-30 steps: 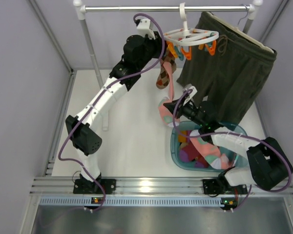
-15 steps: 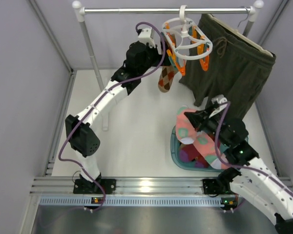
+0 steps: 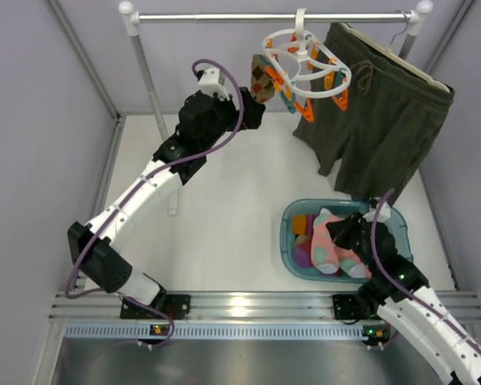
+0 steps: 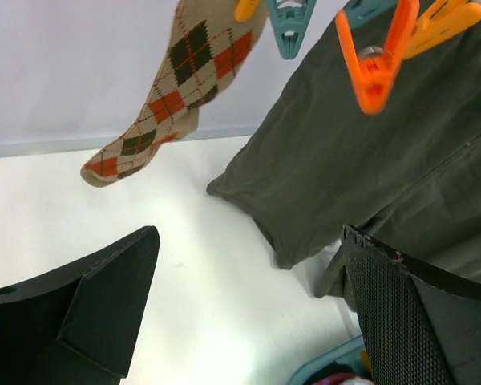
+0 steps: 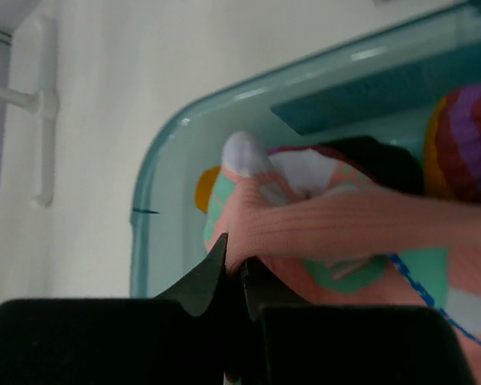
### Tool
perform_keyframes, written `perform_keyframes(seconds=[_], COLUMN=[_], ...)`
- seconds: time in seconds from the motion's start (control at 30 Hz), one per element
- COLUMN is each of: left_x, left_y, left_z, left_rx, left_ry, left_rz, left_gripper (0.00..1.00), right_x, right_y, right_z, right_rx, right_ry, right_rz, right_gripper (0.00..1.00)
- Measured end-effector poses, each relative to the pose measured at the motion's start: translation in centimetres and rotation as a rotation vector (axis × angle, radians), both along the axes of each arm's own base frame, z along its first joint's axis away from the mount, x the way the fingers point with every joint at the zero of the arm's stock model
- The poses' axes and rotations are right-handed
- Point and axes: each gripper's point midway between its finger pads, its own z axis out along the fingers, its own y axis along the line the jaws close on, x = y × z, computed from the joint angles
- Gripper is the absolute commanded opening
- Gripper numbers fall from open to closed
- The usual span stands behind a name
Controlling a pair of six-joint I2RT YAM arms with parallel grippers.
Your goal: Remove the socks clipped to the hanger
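Observation:
The white hanger hangs by its hook from the rail, with orange clips and teal clips dangling. One brown-orange argyle sock is clipped at its left side. My left gripper stands open just left of and below that sock, holding nothing. My right gripper is low over the teal basket, shut on the edge of a pink-teal sock that drapes onto the other socks there.
The teal basket with several coloured socks sits on the white table at the front right. Dark olive shorts hang from the metal rail right of the hanger. A rail post stands at the left.
The pink-teal sock came off the hanger, and my right gripper carried it down into the basket. My left gripper opened wide and drew back to the left. The hanger swung.

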Motion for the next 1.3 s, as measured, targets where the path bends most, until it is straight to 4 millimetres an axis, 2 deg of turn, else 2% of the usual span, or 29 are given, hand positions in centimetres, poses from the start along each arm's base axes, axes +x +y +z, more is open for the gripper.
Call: perform_keyframes(seconds=[0.07, 0.1, 0.17, 0.2, 0.23, 0.27, 0.3, 0.37, 0.4, 0.43, 0.5, 0.6, 0.7, 0.87, 0.97, 1.17, 1.3], left_x=[-1.1, -1.6, -2.6, -3.2, -3.8, -4.2, -4.6, -5.2, -5.3, -5.3, -5.2, -4.9, -3.9, -0.4, 2.2, 7.9, 11.1], left_y=[1.1, 1.6, 2.4, 2.8, 3.2, 3.5, 3.9, 4.4, 4.5, 4.6, 4.6, 4.6, 4.3, 3.7, 2.8, -0.5, -2.4], left_z=[-0.4, -0.5, -1.0, -1.1, -1.3, -1.5, -1.6, -1.8, -1.8, -1.8, -1.9, -2.3, -2.4, -4.1, -6.3, -9.9, -10.7], left_rx=[0.003, 0.003, 0.008, 0.008, 0.011, 0.015, 0.019, 0.032, 0.037, 0.045, 0.058, 0.077, 0.070, 0.052, 0.059, 0.100, 0.121], left_ry=[0.007, 0.005, 0.010, 0.009, 0.011, 0.009, 0.005, -0.003, -0.006, -0.010, -0.016, -0.023, -0.048, -0.071, -0.082, -0.108, -0.163], left_rz=[0.017, 0.023, 0.027, 0.028, 0.028, 0.029, 0.031, 0.031, 0.031, 0.030, 0.020, -0.009, -0.060, -0.149, -0.219, -0.351, -0.406], left_gripper=[0.98, 0.98, 0.98, 0.98, 0.98, 0.98, 0.98, 0.98, 0.98, 0.98, 0.98, 0.98, 0.98, 0.98, 0.98, 0.98, 0.98], right_x=[-0.3, -0.5, -1.0, -1.2, -1.5, -1.5, -1.6, -1.7, -1.6, -1.6, -1.6, -2.1, -2.4, -1.7, -0.7, -0.6, -1.4], right_y=[-0.2, -0.3, -0.4, -0.5, -0.6, -0.6, -0.7, -1.2, -1.4, -1.6, -2.0, -2.8, -2.8, -0.2, 2.0, 5.6, 6.6], right_z=[-2.8, -4.1, -6.2, -6.8, -7.2, -7.1, -6.8, -5.0, -3.4, -1.7, 2.8, 8.1, 10.6, 10.2, 10.2, 11.6, 13.2], right_rx=[0.012, 0.024, 0.040, 0.043, 0.048, 0.054, 0.054, 0.045, 0.044, 0.043, 0.050, 0.026, -0.020, -0.068, -0.092, -0.095, -0.094], right_ry=[0.076, 0.108, 0.160, 0.177, 0.195, 0.197, 0.196, 0.188, 0.164, 0.141, 0.061, -0.040, -0.117, -0.176, -0.199, -0.292, -0.381], right_rz=[-0.035, -0.049, -0.072, -0.079, -0.089, -0.093, -0.097, -0.110, -0.114, -0.113, -0.107, -0.085, -0.032, 0.127, 0.230, 0.438, 0.524], right_gripper=[0.04, 0.15, 0.21, 0.25, 0.39, 0.44, 0.48, 0.64, 0.73, 0.87, 0.99, 0.99, 0.99, 0.99, 0.99, 0.99, 0.99])
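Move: The right hand holds the pink sock above the bin, whose middle lies about 4 cm to its right, 1 cm ahead and 11 below; the purple sock in the bin is some 9 cm left, 4 back and 10 below. The argyle sock hangs roughly 14 cm ahead of the open left hand, 7 to its right and 4 below; the nearest empty orange clip is about 6 ahead, 12 right and 5 above. The right fingers let go of the pink sock, opening wide as the hand dips about 7 cm into the bin, then climbs some 20 cm and swings left, turning counter-clockwise and tipping up. The left hand, still open, backs off leftward, then drives forward, down and a little right towards the argyle sock, turning clockwise some 25 degrees. ##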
